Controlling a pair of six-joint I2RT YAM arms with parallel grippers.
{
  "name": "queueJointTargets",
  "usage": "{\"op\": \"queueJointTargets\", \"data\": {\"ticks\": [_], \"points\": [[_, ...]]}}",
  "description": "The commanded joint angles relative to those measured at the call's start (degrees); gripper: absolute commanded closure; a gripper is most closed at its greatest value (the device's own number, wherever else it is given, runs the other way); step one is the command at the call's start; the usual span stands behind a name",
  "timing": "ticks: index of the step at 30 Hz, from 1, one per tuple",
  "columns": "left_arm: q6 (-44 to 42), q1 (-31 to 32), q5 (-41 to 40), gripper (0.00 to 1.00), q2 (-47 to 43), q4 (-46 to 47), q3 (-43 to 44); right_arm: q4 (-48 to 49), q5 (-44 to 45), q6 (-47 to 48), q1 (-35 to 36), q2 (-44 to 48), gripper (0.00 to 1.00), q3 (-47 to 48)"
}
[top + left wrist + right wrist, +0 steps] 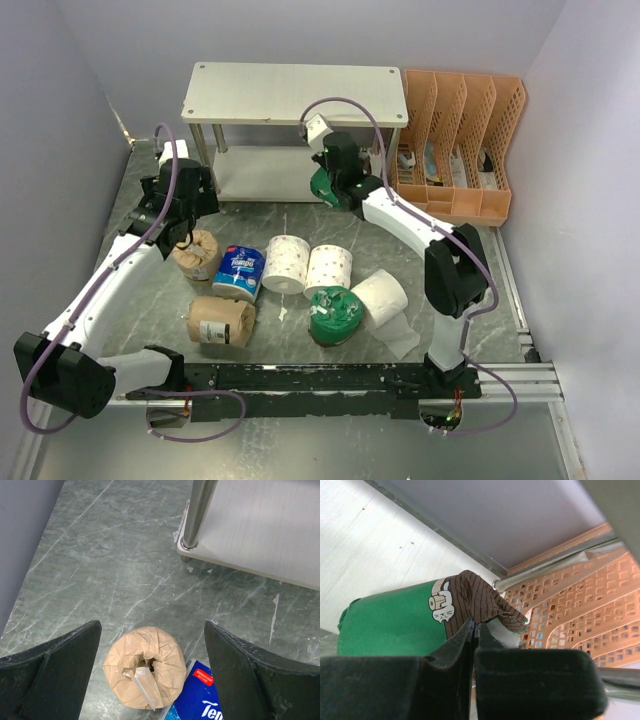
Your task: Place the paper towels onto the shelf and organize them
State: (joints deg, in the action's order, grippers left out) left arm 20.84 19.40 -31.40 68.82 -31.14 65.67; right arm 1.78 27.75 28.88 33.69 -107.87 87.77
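The shelf (pixel 300 90) stands at the back centre. My right gripper (pixel 330 178) is shut on the brown twisted wrapper end of a green roll (pixel 318 187) and holds it at the lower board's front right; in the right wrist view the roll (pixel 395 625) hangs from the closed fingertips (pixel 470 630). My left gripper (pixel 186 225) is open and empty just above an upright tan-wrapped roll (pixel 197 255); in its wrist view that roll (pixel 145 667) sits between the spread fingers (pixel 65 655), touching the blue-wrapped roll (pixel 200 700).
On the table lie the blue roll (pixel 240 272), two dotted white rolls (pixel 287 263) (pixel 328 268), a partly unrolled plain white roll (pixel 380 295), a second green roll (pixel 335 315) and a tan roll on its side (pixel 220 320). An orange file organizer (pixel 460 140) stands right of the shelf.
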Motion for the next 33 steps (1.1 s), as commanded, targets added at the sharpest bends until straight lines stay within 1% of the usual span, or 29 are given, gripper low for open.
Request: {"op": "queueJointTargets", "data": {"ticks": [1,3,6,7,11,17,23,25,26,27,30,33], "points": [[-0.1,-0.5,1.3,0.05,0.8,0.7,0.6,-3.7,-2.5,-7.3,0.8,5.2,1.0,-0.9],[-0.1,-0.7,1.4,0.05,0.9,0.7,0.7,-6.5,-5.8,-12.7,1.7,9.3,1.0,-4.1],[-0.1,-0.8,1.9,0.05,1.0,0.8,0.7,-7.7,-9.9,-16.4,3.4,13.7,1.0,-10.8],[-0.1,-0.8,2.1,0.05,1.0,0.8,0.7,-7.9,-9.4,-16.7,4.2,14.6,1.0,-12.9],[-0.1,-0.8,2.8,0.05,1.1,0.7,0.8,-5.0,-2.4,-16.7,7.3,16.7,1.0,-19.9],[-0.1,-0.8,3.3,0.05,1.2,0.9,0.6,-6.9,-3.5,-20.3,8.0,17.5,1.0,-23.4],[-0.1,-0.8,3.7,0.05,1.5,0.8,0.6,-9.1,-12.5,-25.3,8.1,18.6,1.0,-24.2],[-0.1,-0.8,3.9,0.05,1.5,1.0,0.7,-8.4,-14.3,-26.6,8.2,19.2,0.88,-25.2],[-0.1,-0.8,4.0,0.05,1.5,1.0,0.7,-7.2,-15.1,-26.8,8.3,19.8,0.81,-26.0],[-0.1,-0.8,4.1,0.05,1.6,0.9,0.7,-6.4,-15.5,-26.9,8.2,20.3,0.76,-26.8],[-0.1,-0.8,4.5,0.05,1.9,0.9,0.7,-4.8,-16.4,-26.7,8.1,21.2,0.68,-28.2],[-0.1,-0.8,4.8,0.05,2.0,1.0,0.8,-5.0,-17.9,-26.5,7.5,20.3,0.64,-27.8]]}}
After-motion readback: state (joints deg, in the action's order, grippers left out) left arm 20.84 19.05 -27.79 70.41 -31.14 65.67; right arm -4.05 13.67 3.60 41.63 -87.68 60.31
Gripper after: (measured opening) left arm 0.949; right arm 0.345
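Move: The right hand holds the green-and-brown roll by its brown end at the lower board; the board's middle is about 5 cm ahead, 9 cm left and 14 cm below. The strip in front of the shelf, where the roll goes, lies some 15 cm back, 5 cm left, 14 cm down; the two floral rolls are 23 cm back, 4 and 13 cm left, 16 cm below. For the left hand that strip is about 32 cm right, 3 cm back, 18 cm below. Still pinching the brown wrapper, the right hand draws the roll back from the lower board, about 12 cm level at first and then sinking some 8 cm, towards the table strip behind the floral rolls. Its fingers tip down and its left side rises, each about 20 degrees; late on they open to a third while easing a little farther back, one finger still by the wrapper. ##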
